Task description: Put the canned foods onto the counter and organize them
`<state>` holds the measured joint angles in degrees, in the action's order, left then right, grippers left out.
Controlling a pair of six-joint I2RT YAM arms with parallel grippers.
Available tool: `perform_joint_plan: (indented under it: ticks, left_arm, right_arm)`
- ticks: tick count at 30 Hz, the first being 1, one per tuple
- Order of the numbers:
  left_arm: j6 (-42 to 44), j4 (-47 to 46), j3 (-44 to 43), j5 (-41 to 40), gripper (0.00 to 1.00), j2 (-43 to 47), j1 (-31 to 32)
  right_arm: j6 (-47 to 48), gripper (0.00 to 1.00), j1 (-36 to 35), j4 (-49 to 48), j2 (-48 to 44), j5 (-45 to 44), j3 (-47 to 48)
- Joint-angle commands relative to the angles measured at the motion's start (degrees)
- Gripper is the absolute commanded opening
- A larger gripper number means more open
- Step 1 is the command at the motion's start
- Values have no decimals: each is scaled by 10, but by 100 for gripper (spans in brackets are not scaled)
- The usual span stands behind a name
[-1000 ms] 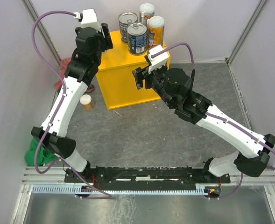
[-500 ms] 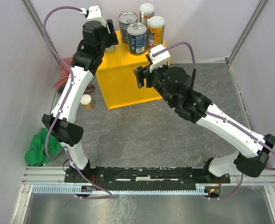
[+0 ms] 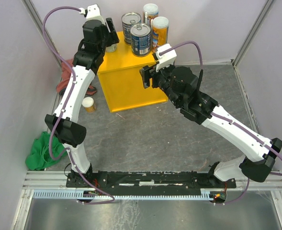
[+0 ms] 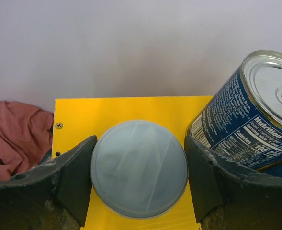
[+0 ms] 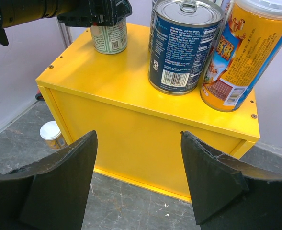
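Observation:
My left gripper [image 4: 139, 172] is shut on a short white-lidded can [image 4: 139, 168], both fingers against its sides. In the right wrist view this can [image 5: 109, 37] stands at the back left of the counter [image 5: 131, 81], the left gripper [image 5: 100, 14] on its top. On the yellow counter [image 3: 131, 79] stand two blue-labelled tins [image 3: 141, 40] [image 3: 130, 21] and two orange cans [image 3: 160, 29] [image 3: 150, 10]. Another short white-lidded can [image 3: 88, 104] stands on the floor left of the counter. My right gripper [image 5: 138, 167] is open and empty, facing the counter's front face.
A red cloth [image 3: 64, 84] lies on the floor behind my left arm, also in the left wrist view [image 4: 11, 134]. A green cloth [image 3: 39, 152] lies at the near left wall. Purple walls enclose the grey floor [image 3: 145, 139] on three sides.
My left arm has shifted a little, keeping the short can at the counter's back left corner. The right gripper has barely shifted.

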<state>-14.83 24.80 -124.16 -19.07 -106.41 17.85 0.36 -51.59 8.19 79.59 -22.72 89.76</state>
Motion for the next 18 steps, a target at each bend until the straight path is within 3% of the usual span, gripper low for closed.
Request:
perform_joint_plan:
  ticks: [1, 6, 13, 15, 18]
  left_arm:
    - [-25, -61, -32, 18, 56, -11, -6]
    - [-35, -75, -32, 31, 75, -20, -6]
    - [-47, -83, -33, 55, 84, -22, -6]
    - [-48, -80, -34, 50, 96, -19, -6]
    - [-48, -76, -31, 42, 99, -13, -6]
  right_arm:
    - [-4, 78, 5, -25, 1, 8, 10]
    - [-4, 78, 7, -23, 4, 11, 14]
    - [-5, 78, 8, -19, 5, 14, 19]
    - [-7, 78, 8, -17, 5, 15, 19]
    - [-9, 78, 8, -16, 4, 17, 18]
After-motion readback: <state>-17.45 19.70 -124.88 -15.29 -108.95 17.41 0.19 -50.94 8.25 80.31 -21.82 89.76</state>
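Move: The small grey-lidded can is already between the left fingers on the yellow counter; its spot lies roughly 2 cm ahead, 2 cm right and 2 cm below the left hand. The rear blue can stands about 8 cm right and 3 cm ahead, the front blue can some 12 cm right and 1 cm back. From the right hand, the spot is about 18 cm ahead and 13 cm left, roughly level. The left hand eases the small can about 2 cm forward and right towards the blue cans, opening its fingers. ##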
